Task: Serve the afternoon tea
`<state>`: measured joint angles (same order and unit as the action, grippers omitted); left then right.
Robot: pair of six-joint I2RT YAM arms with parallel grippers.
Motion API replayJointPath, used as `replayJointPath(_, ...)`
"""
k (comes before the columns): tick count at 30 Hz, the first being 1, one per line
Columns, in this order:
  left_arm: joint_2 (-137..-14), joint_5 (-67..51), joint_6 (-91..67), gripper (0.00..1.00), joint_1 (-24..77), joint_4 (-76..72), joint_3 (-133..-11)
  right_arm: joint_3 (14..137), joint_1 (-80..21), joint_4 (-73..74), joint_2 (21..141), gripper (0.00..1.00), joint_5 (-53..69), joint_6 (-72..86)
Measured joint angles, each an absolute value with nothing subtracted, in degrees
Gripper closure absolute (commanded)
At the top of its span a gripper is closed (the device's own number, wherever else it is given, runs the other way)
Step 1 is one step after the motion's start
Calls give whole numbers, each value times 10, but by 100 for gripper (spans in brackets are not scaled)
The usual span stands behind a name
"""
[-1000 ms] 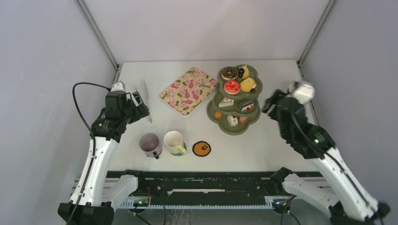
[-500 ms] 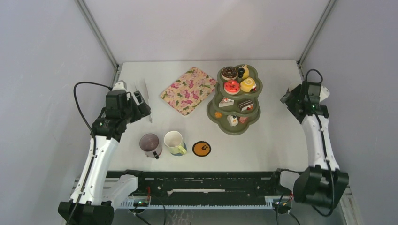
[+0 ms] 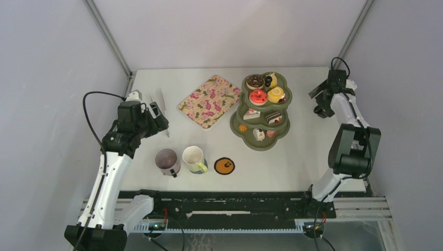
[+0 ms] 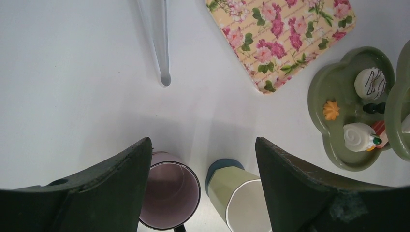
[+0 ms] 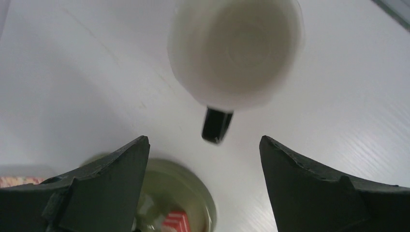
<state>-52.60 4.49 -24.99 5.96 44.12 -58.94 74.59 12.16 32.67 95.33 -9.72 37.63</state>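
The olive-green three-tier stand (image 3: 261, 146) stands right of centre with donuts, cupcakes and cake slices (image 3: 258, 97) on its tiers. A purple-lined mug (image 3: 167, 160) and a green mug (image 3: 193, 158) stand at the front left. My left gripper (image 3: 159, 121) hovers open above them; in its wrist view the jaws (image 4: 202, 145) frame both mugs (image 4: 169, 198). A white mug (image 5: 237, 48) with a black handle shows in the right wrist view, beyond my open, empty right gripper (image 5: 203, 140). In the top view that gripper (image 3: 317, 103) is at the far right and the white mug is hidden.
A pink floral tray (image 3: 209, 100) lies behind the mugs, with a clear slim utensil (image 3: 162, 104) to its left. An orange coaster (image 3: 224, 166) lies bare beside the green mug, which stands on a blue coaster (image 4: 223, 166). The stand's lower tier (image 5: 188, 193) is close to the right jaws.
The right arm has come down and moved further back on the right of the table, and its jaws have spread wider. The left arm has stayed still.
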Motion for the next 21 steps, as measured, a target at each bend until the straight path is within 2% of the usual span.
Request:
replayJointPath(5, -522, 40, -250, 18, 60, 442, -588, 841, 123, 350, 1043, 14, -117, 377)
replayJointPath(10, -512, 37, -255, 18, 60, 438, -573, 878, 123, 376, 1086, 31, -129, 376)
replayJointPath(13, -509, 37, -255, 18, 60, 439, -567, 878, 123, 390, 1089, 47, -135, 374)
replayJointPath(18, -509, 37, -254, 18, 60, 439, -566, 854, 127, 385, 1082, 100, -144, 367)
replayJointPath(21, -509, 38, -254, 18, 60, 439, -566, 844, 131, 387, 1071, 100, -142, 360)
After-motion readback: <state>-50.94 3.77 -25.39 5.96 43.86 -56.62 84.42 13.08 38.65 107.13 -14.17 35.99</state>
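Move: The black-handled mug stands at my right hand: its middle is about 4 cm ahead, 7 cm to the right and 4 cm below. Its handle sticks out on the near side towards me, only some 1 cm ahead, 3 cm right and 4 cm down. The tiered stand is roughly level with this hand, about 25 cm to the left; its chocolate slice sits 3 cm back and 18 cm left. From my left hand the mug lies about 18 cm ahead, 75 cm right and 14 cm lower. I ease my right hand down about 3.5 cm and some 2.5 cm to the right onto the mug's handle, first running roughly 4 cm forward, then drawing back more than half of that. My wrist tips the fingers about 10 degrees further down, and the wide-open fingers close until they pinch the handle from both sides, nearly shut. ##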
